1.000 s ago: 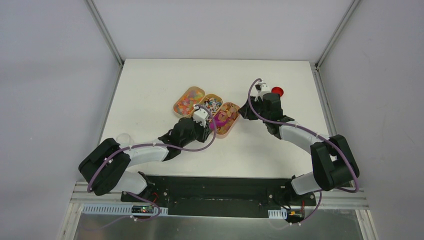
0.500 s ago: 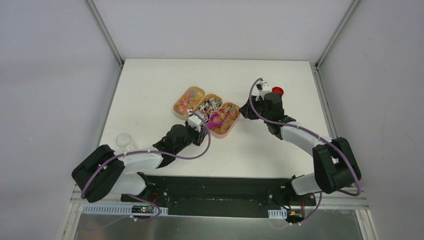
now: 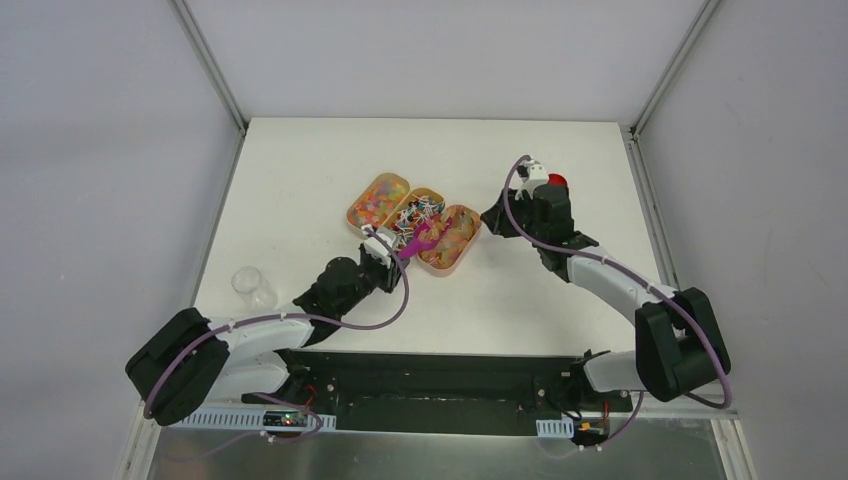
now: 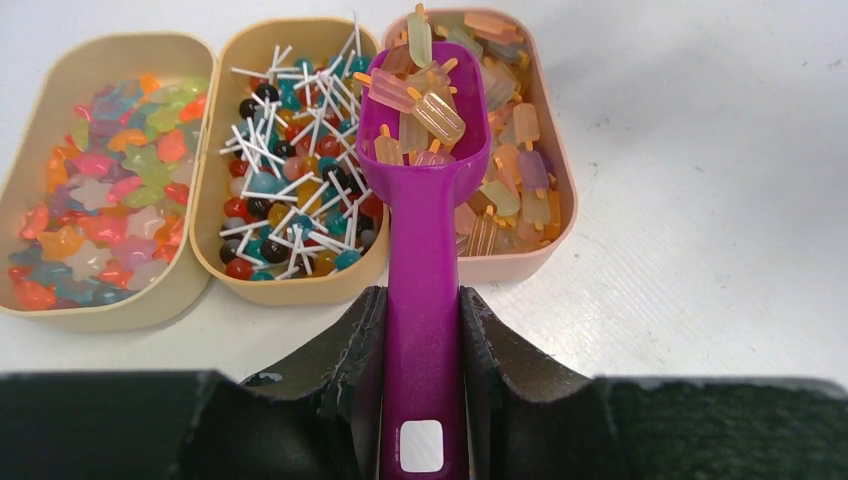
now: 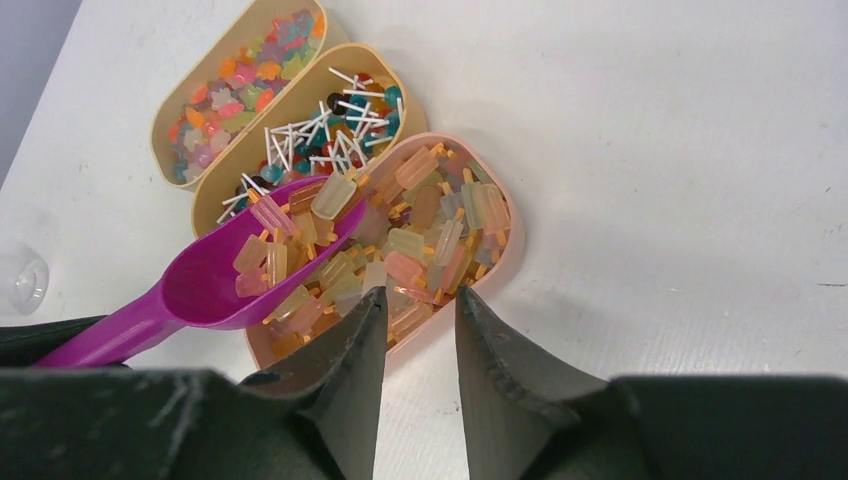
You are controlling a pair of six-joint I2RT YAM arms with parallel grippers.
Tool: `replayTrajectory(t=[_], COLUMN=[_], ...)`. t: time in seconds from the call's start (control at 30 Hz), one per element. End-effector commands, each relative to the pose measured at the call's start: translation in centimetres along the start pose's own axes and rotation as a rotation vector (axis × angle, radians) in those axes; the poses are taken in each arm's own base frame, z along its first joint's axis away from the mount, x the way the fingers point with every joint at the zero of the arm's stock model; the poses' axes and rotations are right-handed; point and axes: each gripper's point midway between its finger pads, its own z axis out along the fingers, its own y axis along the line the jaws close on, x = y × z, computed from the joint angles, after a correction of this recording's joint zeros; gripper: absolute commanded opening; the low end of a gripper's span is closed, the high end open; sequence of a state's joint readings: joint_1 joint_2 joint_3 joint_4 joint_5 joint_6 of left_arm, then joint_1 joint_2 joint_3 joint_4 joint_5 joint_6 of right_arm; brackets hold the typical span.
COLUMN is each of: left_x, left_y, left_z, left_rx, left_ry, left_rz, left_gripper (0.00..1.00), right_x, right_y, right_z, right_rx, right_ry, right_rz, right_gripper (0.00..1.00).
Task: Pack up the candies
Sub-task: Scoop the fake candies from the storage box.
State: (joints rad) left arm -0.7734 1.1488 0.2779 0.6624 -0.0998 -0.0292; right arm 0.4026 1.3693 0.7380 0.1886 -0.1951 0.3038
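Observation:
Three trays hold the candies: bright star gummies [image 4: 100, 200], stick-mounted balls [image 4: 290, 190] and translucent orange-yellow ice-lolly pieces [image 4: 510, 150]. My left gripper [image 4: 420, 295] [image 3: 385, 245] is shut on the handle of the magenta scoop [image 4: 425, 150] [image 5: 215, 285]. Its bowl carries several lolly pieces and hangs over the pink tray [image 4: 570, 215] and the middle tray's edge. My right gripper [image 5: 420, 295] [image 3: 490, 218] hovers by the pink tray's end wall [image 5: 512, 230], part open and holding nothing.
A flat red disc [image 3: 556, 183] lies behind the right wrist, near the table's right edge. A small clear jar [image 3: 247, 281] [image 5: 22, 280] stands at the left, beside the left forearm. The three trays touch side by side mid-table.
The left arm has drawn back toward the near left, bringing the loaded scoop up and back out of the pink tray. The right arm shifted slightly; the trays stayed put.

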Motion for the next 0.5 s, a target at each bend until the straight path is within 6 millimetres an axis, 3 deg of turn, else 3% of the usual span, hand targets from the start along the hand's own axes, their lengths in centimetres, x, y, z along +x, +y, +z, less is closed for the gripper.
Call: replayTrajectory(t=[0.0,0.3,0.47], left_x=[-4.7,-8.7,-12.8], left_y=[-0.4,-1.0,-0.6], left_z=[-0.6,-1.9,-3.4], left_rx=[0.019,0.050,0.025], left_ry=[-0.181,-0.297,-0.407], left_rz=[0.003,0.027,0.041], left_gripper=[0.00,0.00,0.00], right_x=[-3.8,-3.9,-4.1], right_y=[1.0,0.9,1.5], right_z=[-1.4,-2.1,-3.0], right_rx=[-0.014,-0.005,-0.039], right_ry=[-0.116,-0.136,-0.170], right_rz=[-0.044,-0.058,-0.065], right_gripper=[0.34,0.34,0.33])
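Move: The left hand holds the loaded scoop, its bowl just over the popsicle-candy box, whose middle is about 8 cm ahead of the hand, 10 cm right and 9 cm below. The clear storage box stands roughly 28 cm left and 4 cm back. The lollipop box is some 13 cm ahead and 3 cm right, the star-candy box about 17 cm ahead and 4 cm left. From the right hand, the storage box is about 45 cm left and 12 cm back. Keeping the scoop handle pinched, the left hand lifts the loaded bowl nearly straight up and away from the popsicle-candy box, about 6.5 cm and quickening, while the wrist tips the bowl end up by some 10 degrees. The right hand, its fingers unchanged, also rises from beside that box, 2.5 cm, mostly early on. ##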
